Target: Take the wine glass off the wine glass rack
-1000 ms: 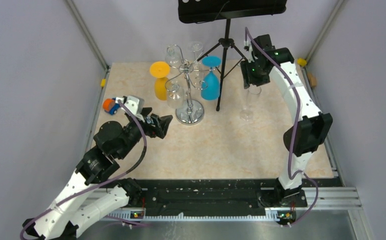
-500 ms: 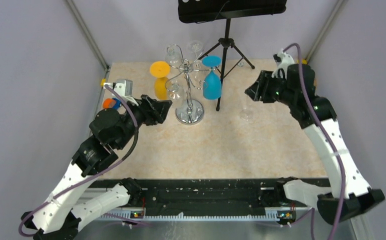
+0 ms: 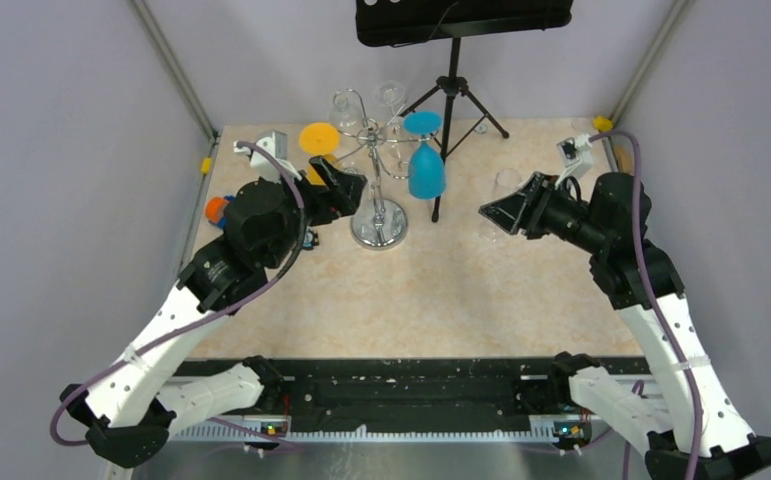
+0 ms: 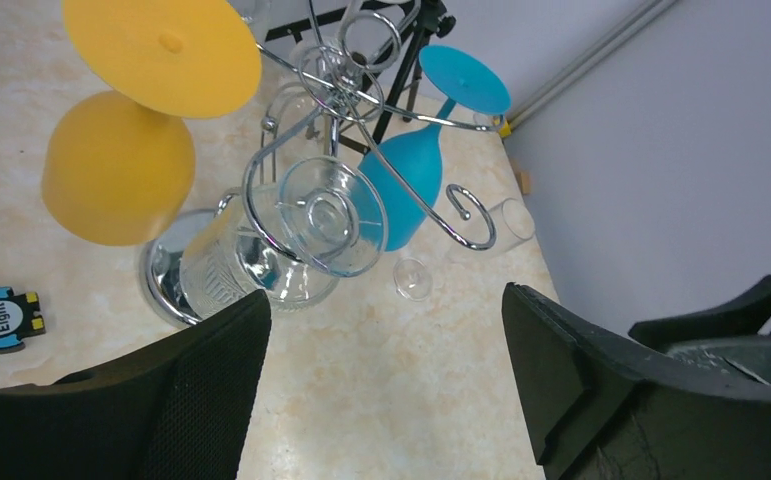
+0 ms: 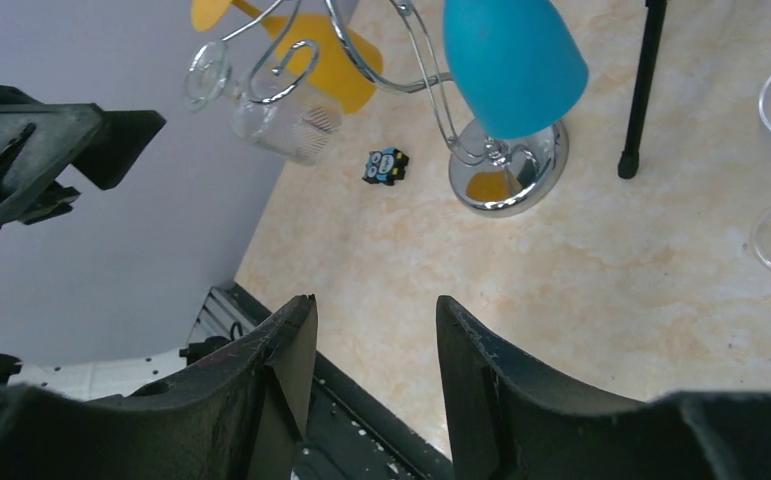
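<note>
The chrome wine glass rack stands at the back of the table. A yellow glass, a blue glass and a clear wine glass hang upside down from its hooks. My left gripper is open just left of the rack; in the left wrist view its fingers sit below the clear hanging glass, apart from it. My right gripper is open and empty, pointing at the rack from the right. Another clear glass stands upright on the table beside it.
A black tripod stand rises behind the rack, one leg landing near the blue glass. An orange and blue toy lies by the left wall. An owl sticker lies on the table near the rack base.
My left gripper has risen and moved up to the rack. My right arm has drawn back from the standing clear glass and swung up to face the rack.
</note>
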Robot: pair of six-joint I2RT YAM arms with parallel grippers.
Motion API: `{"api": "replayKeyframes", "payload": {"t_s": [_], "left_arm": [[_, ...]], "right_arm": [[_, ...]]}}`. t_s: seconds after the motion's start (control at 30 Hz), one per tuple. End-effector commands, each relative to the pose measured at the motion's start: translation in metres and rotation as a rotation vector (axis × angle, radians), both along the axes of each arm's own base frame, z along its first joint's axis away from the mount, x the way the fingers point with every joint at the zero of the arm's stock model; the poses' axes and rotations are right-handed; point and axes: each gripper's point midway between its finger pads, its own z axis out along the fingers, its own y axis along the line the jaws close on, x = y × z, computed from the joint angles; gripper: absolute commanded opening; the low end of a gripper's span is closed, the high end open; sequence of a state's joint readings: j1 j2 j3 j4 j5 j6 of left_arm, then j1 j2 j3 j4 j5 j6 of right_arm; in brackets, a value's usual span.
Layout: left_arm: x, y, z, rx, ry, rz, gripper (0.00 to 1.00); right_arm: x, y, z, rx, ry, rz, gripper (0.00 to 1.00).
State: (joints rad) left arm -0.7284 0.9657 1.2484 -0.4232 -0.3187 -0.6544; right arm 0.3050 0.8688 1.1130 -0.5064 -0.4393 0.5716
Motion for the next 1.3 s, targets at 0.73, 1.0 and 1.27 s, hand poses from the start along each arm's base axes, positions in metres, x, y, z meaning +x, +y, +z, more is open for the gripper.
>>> {"api": "replayKeyframes", "payload": {"t_s": [0.73, 1.0, 1.27], "left_arm": [[0.035, 0.021, 0.005, -0.159, 0.061, -0.099, 0.69], [0.034, 0.014, 0.001, -0.193, 0.081, -0.129, 0.56], [0.034, 0.011, -0.002, -0.261, 0.086, -0.129, 0.45]], "right_arm": [[-0.025, 0.010, 0.021, 0.168, -0.044, 0.057, 0.49], [-0.026, 0.009, 0.022, 0.177, -0.046, 0.046, 0.48], [-0.027, 0.008, 0.018, 0.191, -0.035, 0.037, 0.47]]}}
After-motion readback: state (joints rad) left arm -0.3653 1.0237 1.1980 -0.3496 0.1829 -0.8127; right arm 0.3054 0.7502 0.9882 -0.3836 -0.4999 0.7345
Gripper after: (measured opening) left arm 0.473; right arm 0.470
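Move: The clear wine glass hangs foot-up on the rack's near side, its middle about 7 cm ahead of the left hand, level sideways and some 9 cm below; its foot is only a few centimetres lower than the hand. The yellow glass hangs 11 cm ahead and 6 cm left, the rack's pole stands 13 cm ahead and 4 cm right. From the right hand, the clear glass is about 8 cm ahead, 26 cm left and 5 cm below. The clear glass's upturned foot is what the left hand closes in on: it swings about 5 cm left while going 3.5 cm forward, then comes back right by roughly 3.5 cm and sinks 2 cm, tipping down a little, its left side dropping some 10 degrees. The fingers narrow from wide open to about half around the foot's near edge; no grip can be seen yet. The right hand backs off 2 cm, empty. ##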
